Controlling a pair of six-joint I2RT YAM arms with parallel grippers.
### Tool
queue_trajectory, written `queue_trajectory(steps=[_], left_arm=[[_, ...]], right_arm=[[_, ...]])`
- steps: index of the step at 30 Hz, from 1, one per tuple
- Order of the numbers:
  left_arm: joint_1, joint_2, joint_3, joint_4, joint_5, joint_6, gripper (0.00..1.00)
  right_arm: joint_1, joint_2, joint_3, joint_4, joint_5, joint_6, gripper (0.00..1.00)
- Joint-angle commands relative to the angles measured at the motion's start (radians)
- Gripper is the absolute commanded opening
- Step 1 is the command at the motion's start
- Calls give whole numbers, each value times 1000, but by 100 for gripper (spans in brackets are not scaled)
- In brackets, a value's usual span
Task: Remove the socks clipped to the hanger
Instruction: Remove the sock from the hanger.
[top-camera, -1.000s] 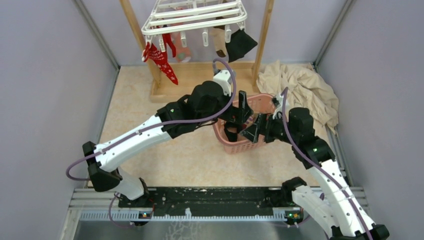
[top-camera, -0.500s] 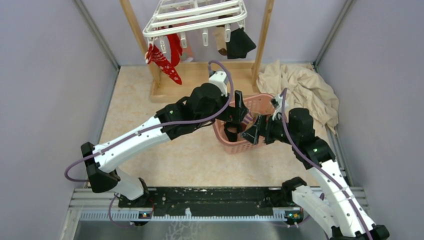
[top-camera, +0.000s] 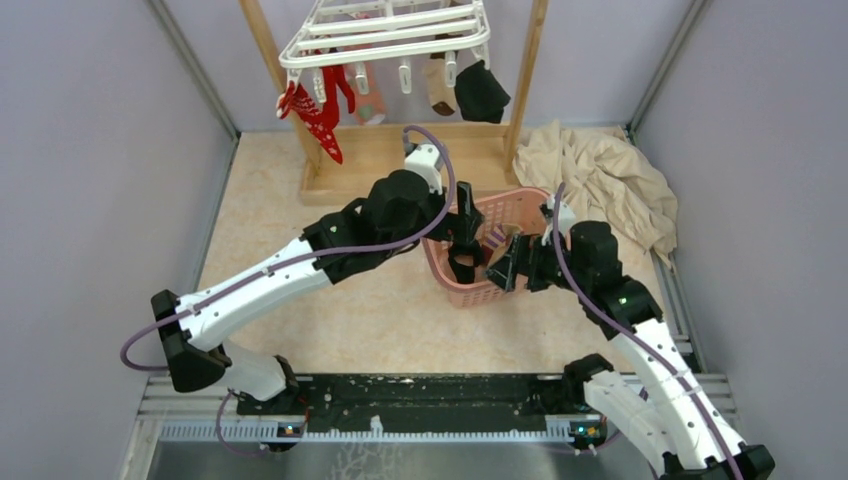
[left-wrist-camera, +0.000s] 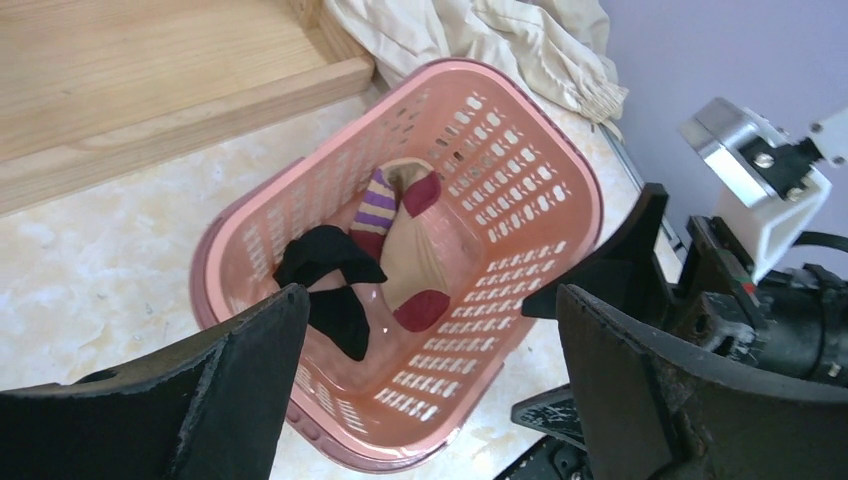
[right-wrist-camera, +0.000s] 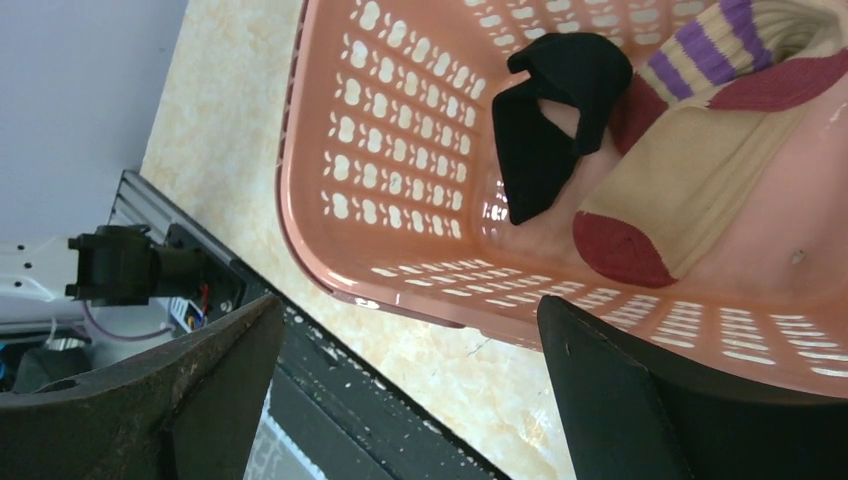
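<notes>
The white hanger hangs at the back between wooden posts. Clipped under it are a red patterned sock, a pink one, a brown-and-beige one and a black one. My left gripper hovers open and empty over the pink basket's left side. My right gripper stands open and empty at the basket's near rim. Inside the basket lie a black sock and a beige sock with maroon toe and striped cuff.
The wooden post frame and its base board stand behind the basket. A crumpled beige cloth lies at the back right. Purple walls close in both sides. A black rail runs along the near edge.
My left arm has drawn back to the left over the basket, and the right gripper has barely moved. The hanger and its socks are swaying.
</notes>
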Motion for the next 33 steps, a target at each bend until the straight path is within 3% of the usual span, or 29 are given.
queue_trajectory(steps=[1, 10, 17, 23, 33], left_arm=[[56, -45, -28, 84, 43, 24, 99], [92, -28, 41, 22, 115, 78, 99], [98, -123, 93, -78, 125, 104, 99], [141, -179, 93, -142, 195, 120, 99], [226, -201, 82, -216, 226, 204, 99]], right_arm=[[5, 9, 47, 35, 68, -25, 98], [5, -6, 66, 97, 158, 25, 98], [5, -46, 8, 190, 198, 80, 98], [5, 31, 67, 172, 228, 92, 98], [5, 150, 126, 410, 310, 109, 94]])
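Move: The red patterned sock, still hanging at the hanger's near left corner, lies roughly 13 cm ahead of the left hand, 26 cm to its left and 8 cm above. The dark sock hangs about 24 cm ahead of the right hand, 6 cm left and 20 cm above, with the beige sock some 8 cm left of it and 2 cm farther out. The pink basket's middle is about 10 cm ahead of the right hand, 1 cm left and 13 cm lower. Towards the red patterned sock the empty left hand goes, away from the basket: first a short 2 cm push forward, then back again while swinging about 8 cm left and rising some 6 cm. The right hand dips slightly, then reaches about 6 cm forward over the basket towards the dark sock, rising a little and turning about 15 degrees clockwise. Both grippers stay wide open. ##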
